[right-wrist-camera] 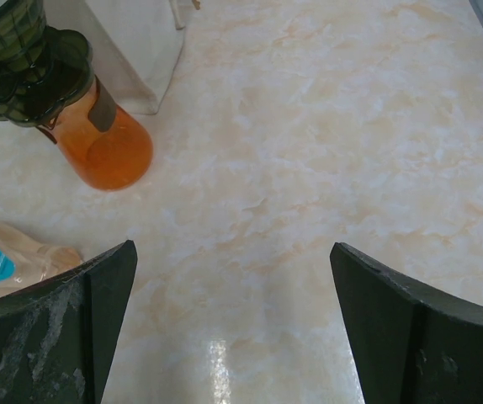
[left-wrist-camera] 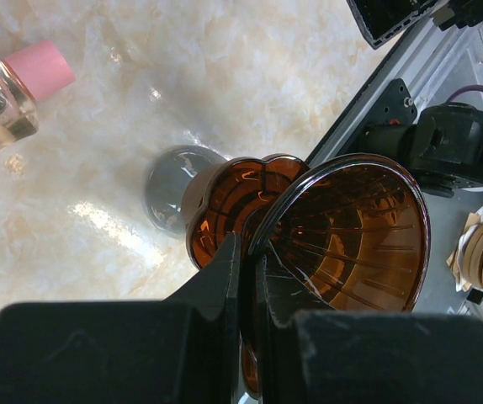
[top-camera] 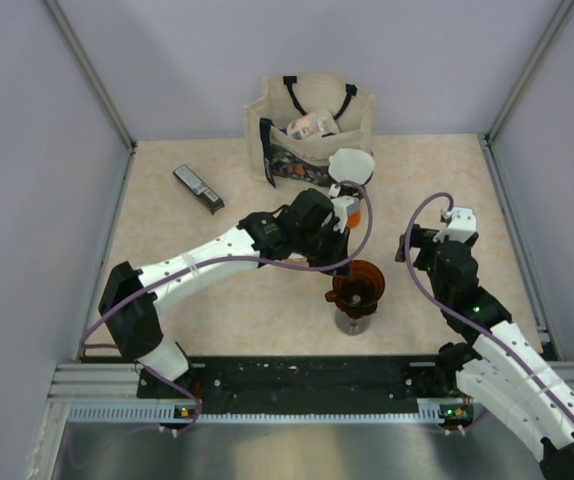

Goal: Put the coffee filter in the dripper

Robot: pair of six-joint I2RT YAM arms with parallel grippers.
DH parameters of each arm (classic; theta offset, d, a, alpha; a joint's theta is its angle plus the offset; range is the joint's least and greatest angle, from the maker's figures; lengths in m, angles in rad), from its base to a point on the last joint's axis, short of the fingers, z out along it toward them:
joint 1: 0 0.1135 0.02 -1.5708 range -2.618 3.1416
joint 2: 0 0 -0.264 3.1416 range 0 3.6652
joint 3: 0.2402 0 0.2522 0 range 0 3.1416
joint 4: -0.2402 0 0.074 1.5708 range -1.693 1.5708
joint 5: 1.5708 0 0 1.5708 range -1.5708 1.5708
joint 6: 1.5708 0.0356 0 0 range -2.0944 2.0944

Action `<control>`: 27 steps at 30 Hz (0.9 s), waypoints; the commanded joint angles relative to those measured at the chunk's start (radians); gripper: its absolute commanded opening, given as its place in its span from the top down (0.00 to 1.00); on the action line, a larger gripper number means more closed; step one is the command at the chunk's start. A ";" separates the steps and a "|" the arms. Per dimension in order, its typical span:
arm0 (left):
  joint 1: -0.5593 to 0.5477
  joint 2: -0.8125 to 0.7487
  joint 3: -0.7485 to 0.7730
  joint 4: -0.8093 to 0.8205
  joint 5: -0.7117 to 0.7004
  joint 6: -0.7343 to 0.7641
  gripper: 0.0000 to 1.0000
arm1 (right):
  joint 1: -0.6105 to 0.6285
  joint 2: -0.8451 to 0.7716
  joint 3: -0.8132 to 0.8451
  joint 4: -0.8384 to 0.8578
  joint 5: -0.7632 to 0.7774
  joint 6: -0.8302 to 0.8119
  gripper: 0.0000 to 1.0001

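Note:
The amber ribbed dripper [top-camera: 359,285] stands on a glass base [top-camera: 352,322] at the table's front middle. It fills the left wrist view [left-wrist-camera: 351,236], and no filter shows inside it. My left gripper [top-camera: 345,266] is shut on the dripper's rim [left-wrist-camera: 250,252], one finger inside the cone and one outside. The white coffee filter [top-camera: 352,165] sits by the bag's right corner, behind the left arm. My right gripper [top-camera: 414,248] is open and empty [right-wrist-camera: 233,246] over bare table, to the right of the dripper.
A cloth bag [top-camera: 312,130] with packets stands at the back. A black flat object [top-camera: 197,188] lies at the back left. An orange vessel [right-wrist-camera: 111,147] with a dark green ribbed top, a paper packet [right-wrist-camera: 6,261] and a pink-capped bottle [left-wrist-camera: 23,84] are nearby.

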 commanded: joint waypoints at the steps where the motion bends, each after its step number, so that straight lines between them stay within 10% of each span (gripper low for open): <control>1: -0.006 0.005 0.051 0.023 0.017 0.004 1.00 | 0.006 -0.019 0.017 0.011 0.025 0.014 0.01; 21: -0.013 0.000 0.064 0.008 0.033 0.019 0.51 | 0.006 -0.027 0.014 0.011 0.026 0.016 0.01; 27: -0.015 -0.030 0.071 0.029 0.036 0.032 0.14 | 0.006 -0.027 0.015 0.012 0.019 0.019 0.01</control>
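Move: The left hand holds the brown dripper by its rim; the dripper's middle lies about 4 cm back, 2 cm right and 3 cm below. The glass pitcher is directly under it, 4 cm back, 2 cm right and some 14 cm below the hand. The bottle lies around 10 cm ahead, 7 cm left and 17 cm down. From the right hand, the dripper is roughly 12 cm back, 16 cm left and 2 cm below. Staying within about 1 cm over the pitcher, the left hand opens its fingers wide, releasing the brown dripper's rim. ##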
